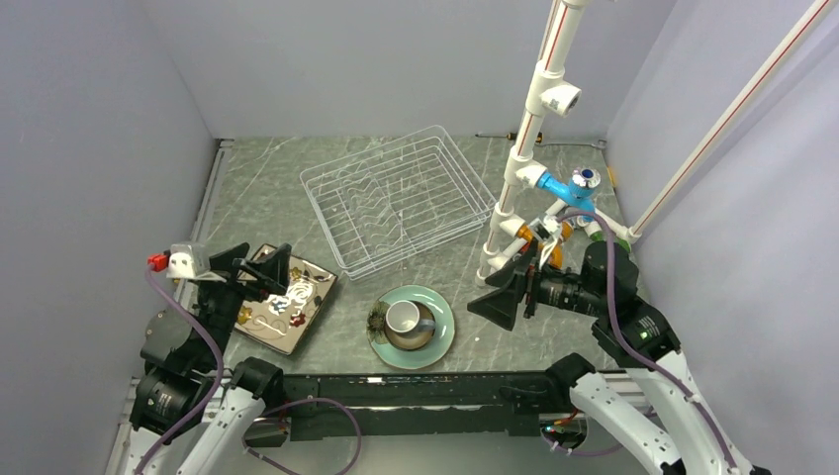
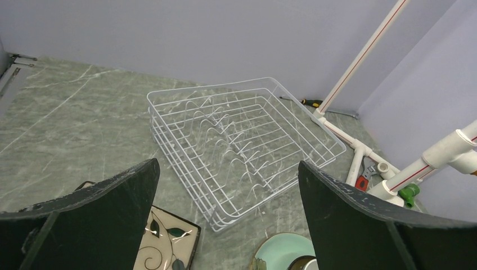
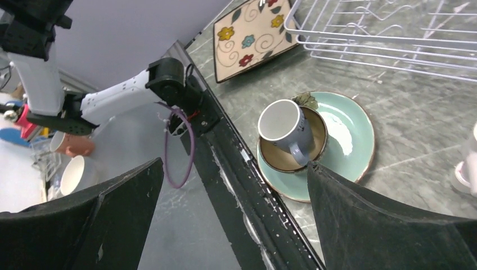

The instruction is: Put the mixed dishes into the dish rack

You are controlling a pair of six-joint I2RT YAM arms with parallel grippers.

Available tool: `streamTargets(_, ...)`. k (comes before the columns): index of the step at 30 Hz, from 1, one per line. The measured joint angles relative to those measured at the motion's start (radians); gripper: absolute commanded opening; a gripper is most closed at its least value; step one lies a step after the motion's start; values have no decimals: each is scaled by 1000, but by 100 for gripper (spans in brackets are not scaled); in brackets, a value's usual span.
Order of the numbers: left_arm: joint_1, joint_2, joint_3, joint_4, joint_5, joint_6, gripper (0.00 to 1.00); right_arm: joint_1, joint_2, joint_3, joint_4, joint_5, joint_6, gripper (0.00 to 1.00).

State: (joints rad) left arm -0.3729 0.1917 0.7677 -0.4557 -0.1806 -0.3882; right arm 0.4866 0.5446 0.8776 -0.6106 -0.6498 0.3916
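Note:
The white wire dish rack point(image 1: 396, 203) sits mid-table, turned at an angle, with nothing in it; it is in the middle of the left wrist view point(image 2: 242, 140). Near the front edge a pale green plate point(image 1: 443, 336) holds a brown bowl point(image 3: 281, 159), and a small grey mug point(image 3: 284, 126) sits in the bowl. A cream floral square plate point(image 1: 287, 307) lies to the left. My left gripper point(image 1: 265, 265) hovers open above that square plate point(image 2: 163, 242). To the right of the green plate point(image 3: 349, 135), my right gripper point(image 1: 495, 292) also hangs open. Neither holds anything.
A white pipe stand with coloured fittings point(image 1: 534, 148) rises right of the rack. A screwdriver point(image 2: 309, 103) lies by the back wall and a red-handled wrench point(image 2: 363, 179) lies beside the pipes. Grey walls close in three sides; a black rail point(image 3: 225, 140) marks the front edge.

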Motion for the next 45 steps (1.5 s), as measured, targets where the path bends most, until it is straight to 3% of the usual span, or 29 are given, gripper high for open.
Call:
streamTargets(3, 0, 14, -2, -4, 1, -3, 99, 49, 41, 0, 38, 10, 0, 100)
streamTargets(7, 0, 50, -16, -12, 16, -18, 99, 267, 109, 0, 75, 147, 2, 100)
streamTargets(14, 0, 119, -30, -46, 53, -37, 99, 779, 348, 55, 81, 655, 2, 100)
streamTargets(17, 0, 127, -42, -51, 69, -53, 99, 886, 489, 104, 74, 831, 3, 100)
streamTargets(21, 0, 126, -66, -66, 89, -74, 99, 956, 648, 167, 55, 1028, 5, 99)
streamTargets(29, 0, 109, -94, -102, 130, -114, 99, 1021, 940, 338, -56, 1250, 3, 80)
streamTargets(32, 0, 103, -98, -104, 135, -125, 99, 1040, 1023, 375, -95, 1288, -7, 68)
streamTargets(45, 0, 105, -102, -106, 155, -133, 99, 1049, 1111, 362, -108, 1333, -19, 53)
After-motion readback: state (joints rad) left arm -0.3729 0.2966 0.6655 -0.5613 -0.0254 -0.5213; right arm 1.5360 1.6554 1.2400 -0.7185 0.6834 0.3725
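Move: The mug stands in a brown bowl on the round green plate, roughly 16 cm to the right hand's left, 4 cm ahead and 24 cm below. The bowl and green plate centre about 2 cm nearer and right of it; the rack's middle is some 30 cm beyond it. From the left hand the mug lies about 22 cm right, 2 cm back and 28 cm below, the square plate 7 cm left, 3 cm ahead and well below. Right hand sinks 18 cm and sweeps 15 cm left towards the mug, fingers tipping down, half-closing; left sinks too. ##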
